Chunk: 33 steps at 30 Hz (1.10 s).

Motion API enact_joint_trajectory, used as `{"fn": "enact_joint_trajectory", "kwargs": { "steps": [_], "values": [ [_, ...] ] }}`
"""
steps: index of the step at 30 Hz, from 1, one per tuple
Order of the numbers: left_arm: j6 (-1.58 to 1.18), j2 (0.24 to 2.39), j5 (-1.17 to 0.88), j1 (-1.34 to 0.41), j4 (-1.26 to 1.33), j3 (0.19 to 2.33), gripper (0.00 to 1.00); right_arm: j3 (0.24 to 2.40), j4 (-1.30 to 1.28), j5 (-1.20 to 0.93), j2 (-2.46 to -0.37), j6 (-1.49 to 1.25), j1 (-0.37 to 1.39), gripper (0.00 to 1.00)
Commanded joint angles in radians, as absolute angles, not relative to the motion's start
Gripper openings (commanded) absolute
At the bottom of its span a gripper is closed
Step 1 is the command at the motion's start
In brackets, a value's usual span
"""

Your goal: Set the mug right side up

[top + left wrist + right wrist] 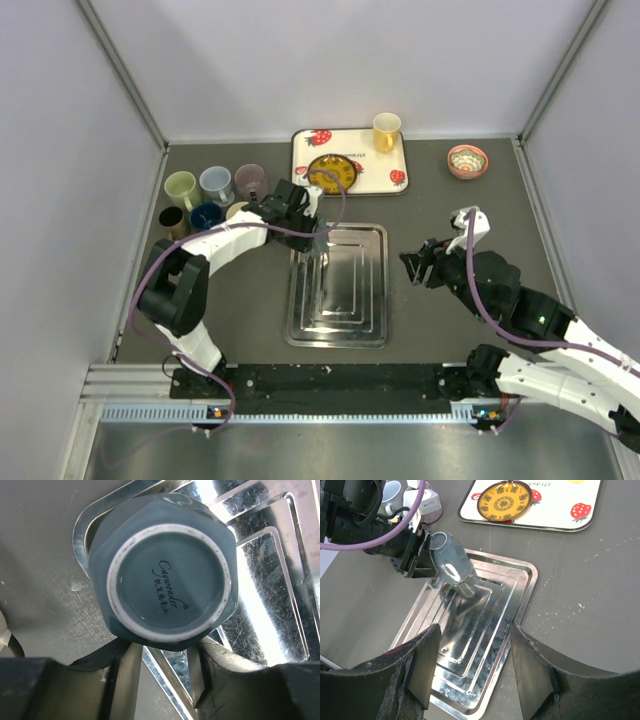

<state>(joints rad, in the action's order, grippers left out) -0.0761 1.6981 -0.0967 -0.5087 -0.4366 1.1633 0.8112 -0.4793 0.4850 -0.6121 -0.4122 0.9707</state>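
The grey-blue mug (167, 575) sits at the far-left corner of the steel tray (385, 290). Its printed base faces my left wrist camera and its mouth is toward the tray. From the right wrist view the mug (451, 560) looks leaned, with my left gripper (422, 555) against its base end. The left gripper (162, 655) has its fingers (125, 680) partly closed under the mug's near edge, and the tips are hidden behind it. My right gripper (472, 635) hangs open over the table to the right of the steel tray with nothing between its fingers.
A strawberry-print tray (390, 182) at the back holds a yellow plate (332, 172) and a yellow cup (386, 130). A small patterned bowl (467, 160) sits at the back right. Several cups (215, 185) cluster at the back left, beside my left arm.
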Motion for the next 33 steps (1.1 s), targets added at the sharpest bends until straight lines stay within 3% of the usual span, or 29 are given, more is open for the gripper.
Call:
{"fn": "enact_joint_trajectory", "kwargs": {
  "steps": [1, 8, 9, 24, 33],
  "values": [
    [-0.061, 1.715, -0.112, -0.511, -0.433, 1.201, 0.40, 0.802, -0.442, 0.511, -0.615, -0.414, 0.962, 0.58],
    [-0.072, 1.718, -0.130, -0.511, -0.434, 1.200, 0.14, 0.802, -0.439, 0.511, -0.617, -0.420, 0.962, 0.58],
    [-0.074, 1.714, -0.130, -0.511, -0.437, 1.200, 0.00, 0.802, -0.437, 0.509, -0.617, -0.419, 0.962, 0.58],
    [-0.185, 1.270, -0.138, -0.572, -0.480, 1.167, 0.00, 0.798, -0.404, 0.439, -0.647, -0.466, 0.962, 0.57],
    [-0.637, 0.930, -0.421, -0.572, 0.041, 0.879, 0.00, 0.750, -0.292, 0.211, -0.670, -0.567, 0.962, 0.58]
  ]
}}
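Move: The upturned blue-grey mug stands with its middle about 5 cm ahead and 3 cm right of the left hand, level with it; its handle points back between the open fingers. The metal tray's middle lies some 6 cm back and 8 cm right of that hand, 5 cm lower. The cream mug is about 7 cm ahead, 12 cm left; the yellow plate 17 cm ahead, 7 cm right. From the right hand the blue-grey mug is about 18 cm ahead, 18 cm left and 20 cm below. The left fingers shut on the blue-grey mug's handle and pinch it. After a short hold they lift it up off the metal tray, gathering speed, by nearly 20 cm and about 9 cm back, while the wrist rolls its left side down some 30 degrees and tips the fingers upward. Late on, the right hand, half open, drifts about 4 cm left and slightly down towards the raised mug. ##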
